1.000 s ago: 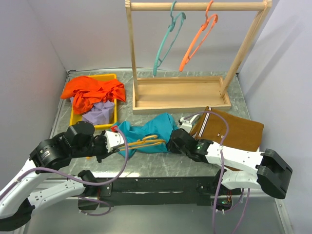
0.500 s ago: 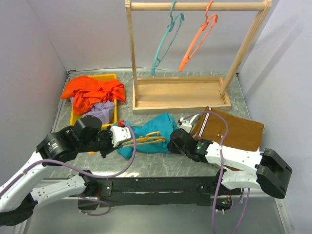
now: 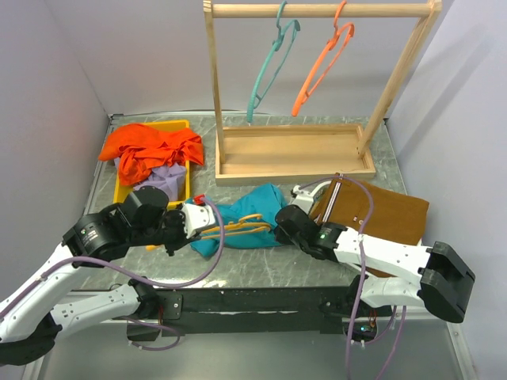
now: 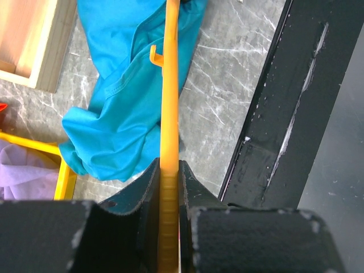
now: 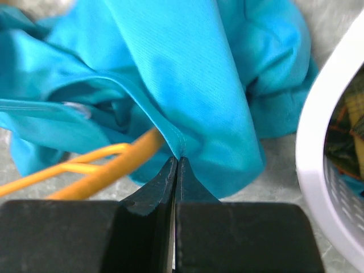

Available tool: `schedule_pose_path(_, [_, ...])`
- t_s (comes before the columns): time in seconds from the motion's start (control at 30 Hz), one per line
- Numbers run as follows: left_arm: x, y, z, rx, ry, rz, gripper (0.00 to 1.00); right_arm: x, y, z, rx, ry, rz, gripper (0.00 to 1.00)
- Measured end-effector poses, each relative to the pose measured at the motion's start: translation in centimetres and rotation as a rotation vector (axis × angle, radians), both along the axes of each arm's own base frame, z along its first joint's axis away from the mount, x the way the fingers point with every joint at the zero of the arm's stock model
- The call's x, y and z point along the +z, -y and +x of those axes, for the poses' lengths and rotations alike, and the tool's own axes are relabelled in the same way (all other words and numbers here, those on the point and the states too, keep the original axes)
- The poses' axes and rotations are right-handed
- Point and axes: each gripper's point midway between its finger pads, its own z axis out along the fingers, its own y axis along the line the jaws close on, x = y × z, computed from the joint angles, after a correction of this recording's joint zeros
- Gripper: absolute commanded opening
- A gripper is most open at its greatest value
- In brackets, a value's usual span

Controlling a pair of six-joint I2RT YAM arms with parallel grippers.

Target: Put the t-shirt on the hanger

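Note:
The teal t-shirt (image 3: 249,212) lies crumpled on the grey table between my two arms. The yellow hanger (image 3: 238,229) lies across it, partly tucked into the cloth. My left gripper (image 3: 192,222) is shut on one end of the hanger (image 4: 169,131), which runs straight out from the jaws over the t-shirt (image 4: 128,108). My right gripper (image 3: 281,224) is shut on a hemmed edge of the t-shirt (image 5: 187,85), pinched at the fingertips (image 5: 168,172). The hanger's yellow bars (image 5: 96,168) show just left of them.
A wooden rack (image 3: 293,150) at the back holds a teal hanger (image 3: 273,59) and an orange hanger (image 3: 321,59). A yellow tray (image 3: 176,127) at the left holds orange-red and lavender garments. A brown garment (image 3: 392,210) lies over a white basket at the right. The table's black front edge (image 4: 296,114) is close.
My left gripper has moved right and slightly up with the hanger, pushing it further toward the t-shirt. The right gripper has shifted only slightly.

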Motion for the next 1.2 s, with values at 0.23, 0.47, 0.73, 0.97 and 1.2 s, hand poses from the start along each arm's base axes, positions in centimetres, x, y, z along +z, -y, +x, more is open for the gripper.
schedule_pose_path(0.23, [-0.1,0.5,0.1,-0.006,-0.004,-0.011,0.01,4.4,-1.1,1.9,0.01,0.102,0.001,0.0])
schedule_pose_path(0.47, [0.9,0.8,0.4,-0.003,0.032,-0.061,0.01,8.1,-1.9,2.5,0.042,0.204,-0.04,0.0])
schedule_pose_path(0.73, [1.2,0.8,1.4,0.103,0.073,-0.177,0.01,15.8,-3.4,4.1,0.098,0.349,-0.017,0.0])
schedule_pose_path(0.97, [4.5,-0.2,1.2,0.171,0.166,-0.378,0.01,26.0,-7.6,4.9,0.23,0.497,0.075,0.0])
schedule_pose_path(1.2, [7.1,-1.2,2.0,0.258,0.244,-0.508,0.01,32.8,-13.7,3.2,0.432,0.57,0.123,0.0])
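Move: My right hand, shut on the collar edge, has the middle of the yellow hanger about 11 cm to its left, 3 cm back and 9 cm above. The blue T-shirt's bulk lies about 10 cm left and 4 cm ahead, 5 cm lower; the rack's tray is some 26 cm ahead and 3 cm right. From my left hand, which holds the hanger's near end, the collar is about 20 cm right, 9 cm ahead and 18 cm below. I keep the collar pinched in my right hand and lift it fast, some 33 cm up, veering left late on to pull the shirt up along the hanger, while those fingers tip upward and turn counter-clockwise. My left hand keeps its grip, rises about 7 cm and swings the hanger's far end up by some 30 degrees towards level. ##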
